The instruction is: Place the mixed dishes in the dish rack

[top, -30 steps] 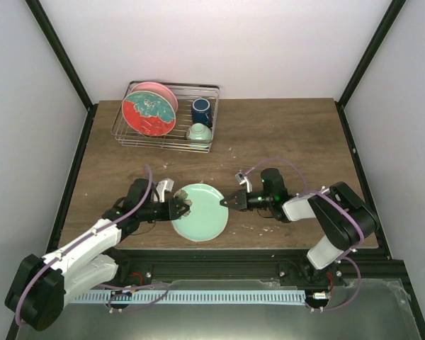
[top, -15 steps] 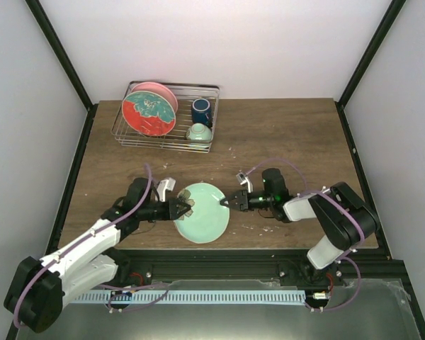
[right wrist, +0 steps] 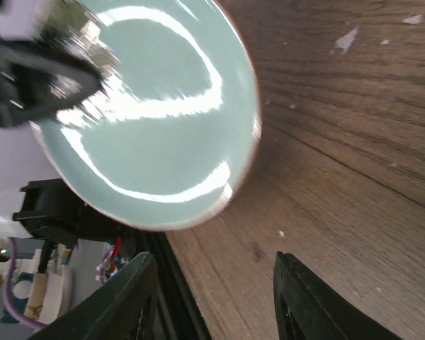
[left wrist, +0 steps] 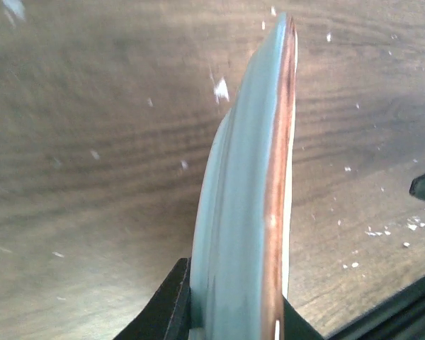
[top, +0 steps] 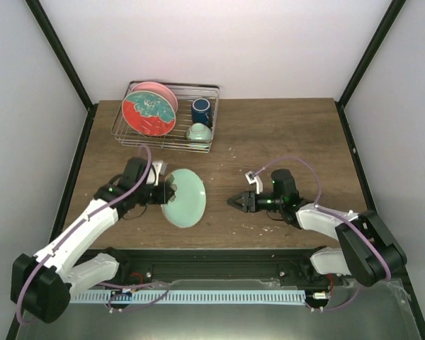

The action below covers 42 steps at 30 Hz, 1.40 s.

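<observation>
My left gripper (top: 168,191) is shut on the rim of the light green plate (top: 183,199), which it holds tilted on edge above the wooden table. In the left wrist view the plate (left wrist: 248,212) stands edge-on between the black fingers (left wrist: 171,308). My right gripper (top: 235,202) hangs open to the plate's right, apart from it; its wrist view shows the plate's face (right wrist: 156,120) beyond the spread gripper (right wrist: 216,287). The dish rack (top: 214,90) at the back left holds the red-and-teal plate (top: 150,113), the pink plate (top: 161,90), the dark blue cup (top: 202,111) and the mint bowl (top: 200,132).
White crumbs dot the wood near the right gripper (top: 273,216). Black frame posts (top: 64,64) run along the table's sides, with white walls behind. The table's front edge and a black rail (top: 219,258) lie just below both arms.
The right gripper let go of the plate's right rim, opened and drew back to the right. The left gripper raised the plate further above the table, tilted it and carried it left and back.
</observation>
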{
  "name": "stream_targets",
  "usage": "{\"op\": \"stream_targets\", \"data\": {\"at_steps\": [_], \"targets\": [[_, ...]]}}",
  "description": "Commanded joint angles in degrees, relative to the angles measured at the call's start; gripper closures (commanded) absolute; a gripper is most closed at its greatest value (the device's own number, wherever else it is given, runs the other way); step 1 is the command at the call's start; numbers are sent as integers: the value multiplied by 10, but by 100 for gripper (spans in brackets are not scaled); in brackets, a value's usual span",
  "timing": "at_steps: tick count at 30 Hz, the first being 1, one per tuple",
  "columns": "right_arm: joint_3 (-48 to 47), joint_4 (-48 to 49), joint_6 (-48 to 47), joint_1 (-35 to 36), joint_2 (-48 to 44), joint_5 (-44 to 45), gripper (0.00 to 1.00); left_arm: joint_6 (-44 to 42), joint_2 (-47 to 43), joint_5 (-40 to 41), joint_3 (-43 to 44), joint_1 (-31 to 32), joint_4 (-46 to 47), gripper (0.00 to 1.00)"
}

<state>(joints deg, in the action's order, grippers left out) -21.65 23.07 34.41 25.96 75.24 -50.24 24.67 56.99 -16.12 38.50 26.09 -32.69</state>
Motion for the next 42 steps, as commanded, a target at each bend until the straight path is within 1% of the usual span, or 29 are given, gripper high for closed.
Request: {"op": "stream_targets", "data": {"at_steps": [1, 4, 7, 10, 13, 15, 17, 19, 21, 23, 24, 26, 29, 32, 33, 39, 42], "targets": [[-19, -101, -52, -5, -24, 60, 54, -106, 36, 99, 180, -2, -82, 100], [-14, -93, -49, -5, -24, 57, 53, -159, 69, 148, 311, -2, -142, 100], [-8, -85, -47, -5, -20, 56, 53, -217, 93, 179, 418, -2, -175, 100], [-3, -81, -48, -5, -15, 55, 53, -276, 112, 224, 497, -2, -199, 100], [-2, -80, -51, -6, -11, 56, 53, -356, 129, 289, 538, -2, -203, 100], [-4, -81, -53, -5, -7, 56, 53, -427, 136, 335, 537, -2, -183, 100], [-8, -82, -54, -6, -2, 55, 53, -511, 140, 358, 518, -2, -146, 100], [-11, -81, -55, -6, 4, 55, 53, -594, 144, 360, 500, -2, -106, 100], [-12, -80, -55, -6, 8, 56, 53, -684, 148, 344, 484, -2, -61, 100], [-13, -80, -53, -6, 11, 56, 53, -787, 151, 335, 475, -2, -19, 100], [-12, -81, -53, -6, 11, 56, 53, -809, 153, 331, 474, -2, -2, 100], [-11, -81, -51, -6, 11, 57, 53, -893, 161, 336, 477, -2, 29, 100], [-11, -83, -52, -6, 12, 60, 53, -1003, 186, 385, 474, -2, 69, 100], [-15, -84, -53, -5, 17, 58, 53, -1132, 211, 468, 447, -6, 143, 100], [-17, -84, -53, -6, 19, 57, 53, -1170, 217, 483, 436, -9, 167, 100], [-24, -81, -52, -6, 30, 51, 53, -1306, 252, 497, 388, -24, 252, 100], [-21, -75, -51, -5, 29, 51, 53, -1341, 278, 508, 384, -29, 274, 100]]}}
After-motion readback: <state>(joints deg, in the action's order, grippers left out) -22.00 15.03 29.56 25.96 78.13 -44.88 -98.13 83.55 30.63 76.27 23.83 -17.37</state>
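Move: The left hand holds the pale green plate. The free rack slot just in front of the red-and-teal plate lies about 25 cm ahead of the left hand, 10 cm to its left and roughly level. The red-and-teal plate stands 3 cm beyond that slot; the green bowl is about 22 cm ahead of the hand and 9 cm right. From the right hand the slot is some 26 cm ahead and 30 cm left. Lift the left gripper steeply, about 25 cm up, keeping the pinch on the green plate's rim, then carry it forward and a little left to the dish rack, some 20 cm ahead in all, sinking about 7 cm from the top. On the way, swing the fingers from down-and-right to nearly straight forward. Let the open right gripper sink a few centimetres. ##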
